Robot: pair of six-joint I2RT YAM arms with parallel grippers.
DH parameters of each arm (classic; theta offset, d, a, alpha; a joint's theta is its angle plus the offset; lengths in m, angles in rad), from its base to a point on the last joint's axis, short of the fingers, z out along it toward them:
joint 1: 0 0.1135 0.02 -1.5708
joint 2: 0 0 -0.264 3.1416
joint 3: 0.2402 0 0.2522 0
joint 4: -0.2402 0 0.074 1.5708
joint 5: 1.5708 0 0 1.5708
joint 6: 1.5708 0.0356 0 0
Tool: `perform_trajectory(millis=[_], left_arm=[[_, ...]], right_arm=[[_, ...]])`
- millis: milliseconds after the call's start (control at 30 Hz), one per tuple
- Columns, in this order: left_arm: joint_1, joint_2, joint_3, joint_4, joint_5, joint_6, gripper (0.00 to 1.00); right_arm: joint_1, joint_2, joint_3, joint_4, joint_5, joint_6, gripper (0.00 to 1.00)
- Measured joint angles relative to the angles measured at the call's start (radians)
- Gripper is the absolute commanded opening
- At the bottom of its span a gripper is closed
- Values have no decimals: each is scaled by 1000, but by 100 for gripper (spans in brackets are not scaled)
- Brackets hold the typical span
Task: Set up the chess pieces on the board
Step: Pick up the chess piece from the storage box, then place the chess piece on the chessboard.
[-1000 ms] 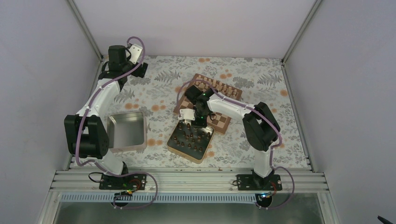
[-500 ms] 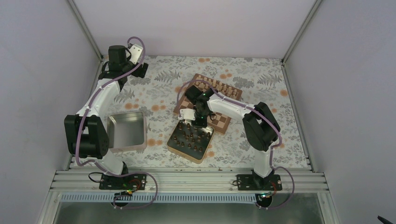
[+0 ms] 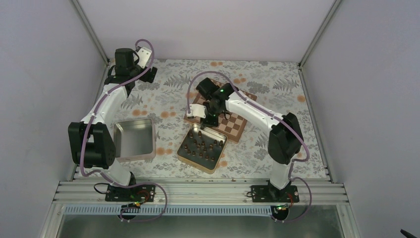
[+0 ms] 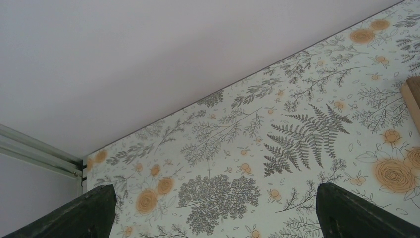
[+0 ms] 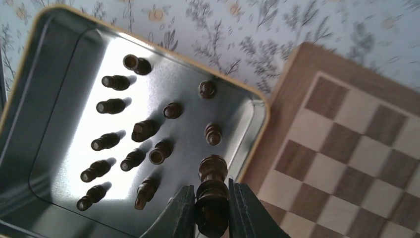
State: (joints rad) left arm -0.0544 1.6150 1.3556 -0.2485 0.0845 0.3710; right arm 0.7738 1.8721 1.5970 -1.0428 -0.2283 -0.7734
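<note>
My right gripper (image 5: 212,192) is shut on a dark brown chess piece (image 5: 213,168), holding it by its body above the tin's edge nearest the board. In the top view the right gripper (image 3: 198,125) hangs between the tin (image 3: 184,157) and the board (image 3: 237,130). Several more dark chess pieces (image 5: 143,130) stand in the tin (image 5: 29,99). The checkered board (image 5: 356,148) lies behind it. My left gripper (image 4: 218,218) is open over bare cloth at the back left, its fingers (image 4: 94,213) wide apart.
An empty square metal tin (image 3: 133,140) sits front left beside the left arm. Flower-patterned cloth (image 3: 168,99) covers the table, with walls close on three sides. A corner of the board (image 4: 413,99) shows at the left wrist view's right edge.
The right gripper closed on a dark piece in the tin, lifted it and drew back toward the board. The left arm has not moved.
</note>
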Motion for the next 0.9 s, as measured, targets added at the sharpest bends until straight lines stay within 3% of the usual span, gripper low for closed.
perform_trajectory(millis=[333,900], left_arm=[[0,0,-4,0,-2,4,100],[0,-3,-18,16,-25,11,100]], right_arm=[[-116,-24,66,-27,2,-11,13],[-200,169,297,-58,4,-64,13]])
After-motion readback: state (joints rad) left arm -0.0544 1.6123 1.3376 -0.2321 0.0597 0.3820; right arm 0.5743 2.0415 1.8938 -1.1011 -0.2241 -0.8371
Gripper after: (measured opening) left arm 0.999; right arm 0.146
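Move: The right hand already holds a dark chess piece clear of the storage box, whose middle lies about 9 cm back and straight below by 9. The chessboard's middle is some 11 cm ahead, 10 to the right and 9 below; the white pieces stand about 20 cm ahead and 15 right. From the left hand the board's middle is roughly 12 cm back, 33 right and 22 below. Keeping its pinch, the right hand rises 3 cm, then sweeps about 10 cm forward, veering right, over the chessboard. ##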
